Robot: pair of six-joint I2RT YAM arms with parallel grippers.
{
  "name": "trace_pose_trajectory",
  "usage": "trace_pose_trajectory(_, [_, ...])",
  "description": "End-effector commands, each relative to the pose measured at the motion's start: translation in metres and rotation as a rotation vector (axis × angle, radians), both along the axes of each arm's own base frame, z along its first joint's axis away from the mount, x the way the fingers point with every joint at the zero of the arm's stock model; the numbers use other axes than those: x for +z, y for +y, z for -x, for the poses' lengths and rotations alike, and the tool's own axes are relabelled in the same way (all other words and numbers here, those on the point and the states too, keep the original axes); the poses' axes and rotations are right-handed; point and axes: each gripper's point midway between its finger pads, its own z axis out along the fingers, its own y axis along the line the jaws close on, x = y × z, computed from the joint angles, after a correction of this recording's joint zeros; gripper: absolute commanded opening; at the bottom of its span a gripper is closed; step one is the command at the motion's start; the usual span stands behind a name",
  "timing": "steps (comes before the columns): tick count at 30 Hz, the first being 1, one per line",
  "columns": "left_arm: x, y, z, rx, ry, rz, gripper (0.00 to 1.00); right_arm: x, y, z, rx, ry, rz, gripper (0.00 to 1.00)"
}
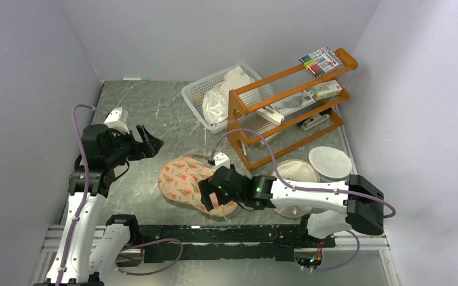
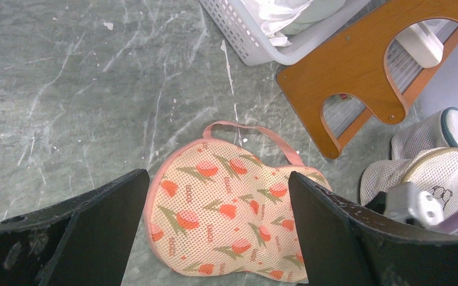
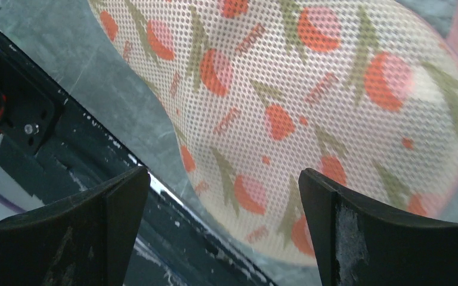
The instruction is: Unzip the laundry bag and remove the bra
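The laundry bag (image 1: 182, 180) is a peach mesh pouch with red-orange flowers and a pink rim, lying flat and closed near the table's front edge (image 2: 232, 214) (image 3: 286, 107). A pink loop handle (image 2: 256, 132) sticks out at its far side. My left gripper (image 1: 153, 143) hovers open to the bag's left and above it, both fingers (image 2: 89, 226) wide apart. My right gripper (image 1: 206, 195) is open low over the bag's near right lobe, its fingers (image 3: 358, 232) straddling the near rim. The bra is hidden.
A white basket (image 1: 198, 101) with plastic bags stands at the back. An orange wooden rack (image 1: 292, 101) with small items is right of it. White round mesh drums (image 1: 310, 170) lie at the right, next to the right arm. The black front rail (image 3: 65, 137) runs just below the bag.
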Motion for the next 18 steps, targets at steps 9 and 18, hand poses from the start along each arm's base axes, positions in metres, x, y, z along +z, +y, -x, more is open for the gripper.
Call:
trace_pose_trajectory(9, [-0.002, -0.001, -0.005, 0.001, 0.006, 0.006, 0.99, -0.016, 0.134, -0.057, 0.110, -0.185, -0.093, 0.95])
trace_pose_trajectory(18, [0.002, 0.000, -0.002, 0.007, -0.015, 0.006, 1.00, 0.025, 0.166, -0.100, 0.085, -0.266, -0.109, 0.96])
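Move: The laundry bag lies flat just under the open right gripper, which is over its near part: its middle is about 6 cm ahead, 4 cm left and 6 cm below. The rack's near corner stands some 15 cm ahead and 16 cm to the right of that hand, and the white basket roughly 40 cm ahead and 5 cm right. From the high left hand, the bag's middle is about 14 cm right, 6 cm back and 21 cm down. With its fingertips on the laundry bag's upper face, the wide-open right hand drags the bag along the table rather than gripping it. The hand sweeps about 17 cm left and 8 cm forward towards the left gripper's side, dipping some 5 cm over the first half and then rising about 3 cm. ##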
